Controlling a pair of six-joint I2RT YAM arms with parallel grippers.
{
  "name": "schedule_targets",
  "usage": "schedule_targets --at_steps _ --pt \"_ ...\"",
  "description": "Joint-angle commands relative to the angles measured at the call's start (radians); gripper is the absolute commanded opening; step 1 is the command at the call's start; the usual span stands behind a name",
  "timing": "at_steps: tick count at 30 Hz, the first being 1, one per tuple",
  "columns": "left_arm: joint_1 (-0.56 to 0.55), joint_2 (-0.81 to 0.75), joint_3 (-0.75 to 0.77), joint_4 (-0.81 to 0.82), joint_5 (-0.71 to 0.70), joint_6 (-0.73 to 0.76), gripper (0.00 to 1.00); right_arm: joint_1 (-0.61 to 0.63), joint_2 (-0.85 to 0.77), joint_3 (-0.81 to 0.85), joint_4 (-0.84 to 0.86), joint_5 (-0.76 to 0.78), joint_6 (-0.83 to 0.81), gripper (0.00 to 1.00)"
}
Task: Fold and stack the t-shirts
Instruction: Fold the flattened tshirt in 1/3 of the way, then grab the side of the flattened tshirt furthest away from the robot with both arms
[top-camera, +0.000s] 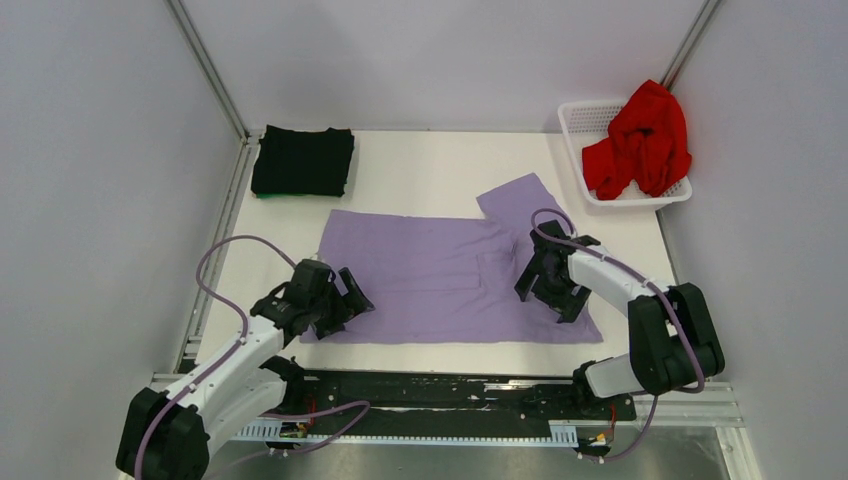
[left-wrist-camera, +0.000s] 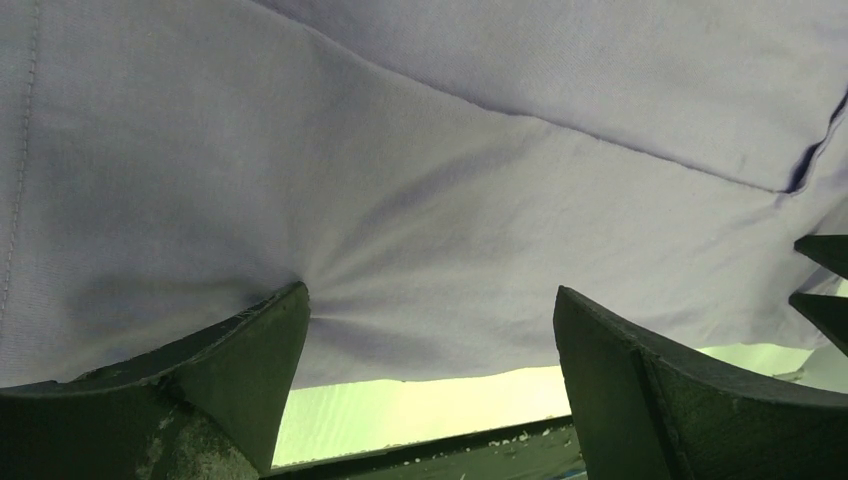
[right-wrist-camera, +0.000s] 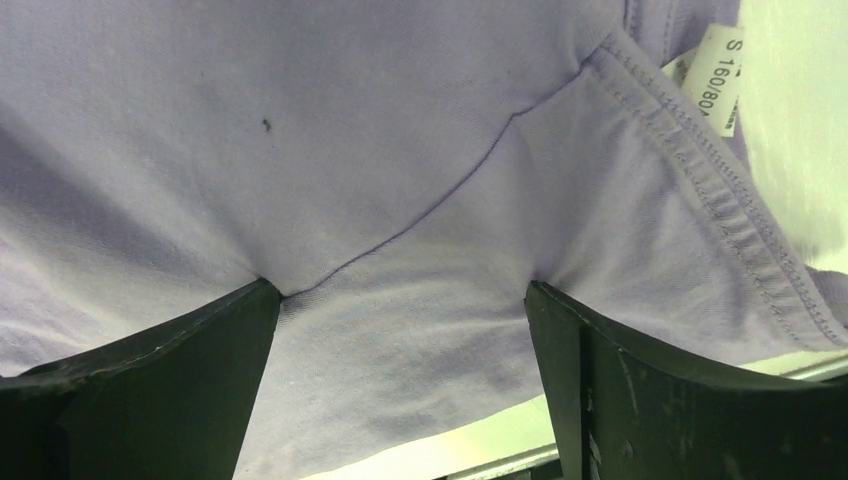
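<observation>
A lavender t-shirt (top-camera: 440, 280) lies spread flat across the middle of the table. My left gripper (top-camera: 352, 298) is open at its near left corner. In the left wrist view only the left fingertip presses into the cloth (left-wrist-camera: 400, 150) just inside the hem, with the gripper (left-wrist-camera: 430, 292) wide apart. My right gripper (top-camera: 547, 300) is open on the shirt's right part. Its tips dent the fabric (right-wrist-camera: 350, 120) beside the collar and size label (right-wrist-camera: 722, 75), the gripper (right-wrist-camera: 400, 287) spread wide. A black t-shirt (top-camera: 303, 160) lies folded at the back left. A red t-shirt (top-camera: 640, 140) is bunched in the basket.
The white lattice basket (top-camera: 580, 115) stands at the back right corner, partly off the table mat. Metal frame posts rise at both back corners. A black rail (top-camera: 450, 395) runs along the near edge between the arm bases.
</observation>
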Motion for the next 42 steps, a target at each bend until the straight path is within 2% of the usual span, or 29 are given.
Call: schedule_targets --at_steps 1,10,19,22,24,27,30,32,35,42 --pt "-0.026 -0.035 -0.027 -0.119 -0.001 -0.054 1.0 -0.005 -0.005 -0.04 -0.168 0.053 0.035 1.0" --pt "-0.057 -0.07 0.01 -0.185 -0.009 -0.035 1.0 -0.005 -0.047 -0.019 -0.195 0.091 0.038 1.0" --pt "-0.062 -0.085 0.144 -0.156 -0.011 0.07 1.0 -0.002 -0.171 0.05 -0.119 0.098 -0.134 1.0" --pt "-0.062 -0.063 0.201 -0.126 -0.07 0.078 1.0 -0.001 -0.243 0.078 -0.025 0.068 -0.226 1.0" --pt "-0.06 -0.024 0.245 -0.122 -0.163 0.074 1.0 -0.001 -0.293 0.082 0.049 0.047 -0.255 1.0" --pt "-0.043 0.096 0.343 -0.104 -0.279 0.106 1.0 -0.002 -0.37 0.059 0.181 -0.032 -0.304 1.0" --pt "0.015 0.228 0.41 -0.016 -0.291 0.147 1.0 -0.002 -0.415 0.032 0.273 -0.1 -0.338 1.0" --pt "0.092 0.391 0.468 0.028 -0.244 0.174 1.0 -0.002 -0.436 0.018 0.311 -0.124 -0.353 1.0" --pt "0.178 0.551 0.592 0.045 -0.263 0.214 1.0 -0.002 -0.457 -0.006 0.345 -0.136 -0.366 1.0" --pt "0.263 0.959 0.878 0.014 -0.301 0.314 1.0 -0.004 -0.442 -0.017 0.359 -0.147 -0.391 1.0"
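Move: Both open hands rest on the flattened purple t-shirt. The left hand's target, the shirt's far left corner, lies about 25 cm ahead and 5 cm left, with the black stack's middle some 41 cm ahead and 13 cm left of the hand. From the right hand, the far sleeve lies roughly 27 cm ahead and 7 cm left, and the folded-in sleeve about 10 cm ahead and 12 cm left. Both open hands, fingertips still on the shirt, drag it back about 3 cm, then lift free. The left arcs forward some 24 cm and a little left, over the shirt and down to just short of its far left corner; the right rises about 11 cm and goes some 10 cm forward and 5 cm left towards the far sleeve, its fingers tipping forward almost 40 degrees. ##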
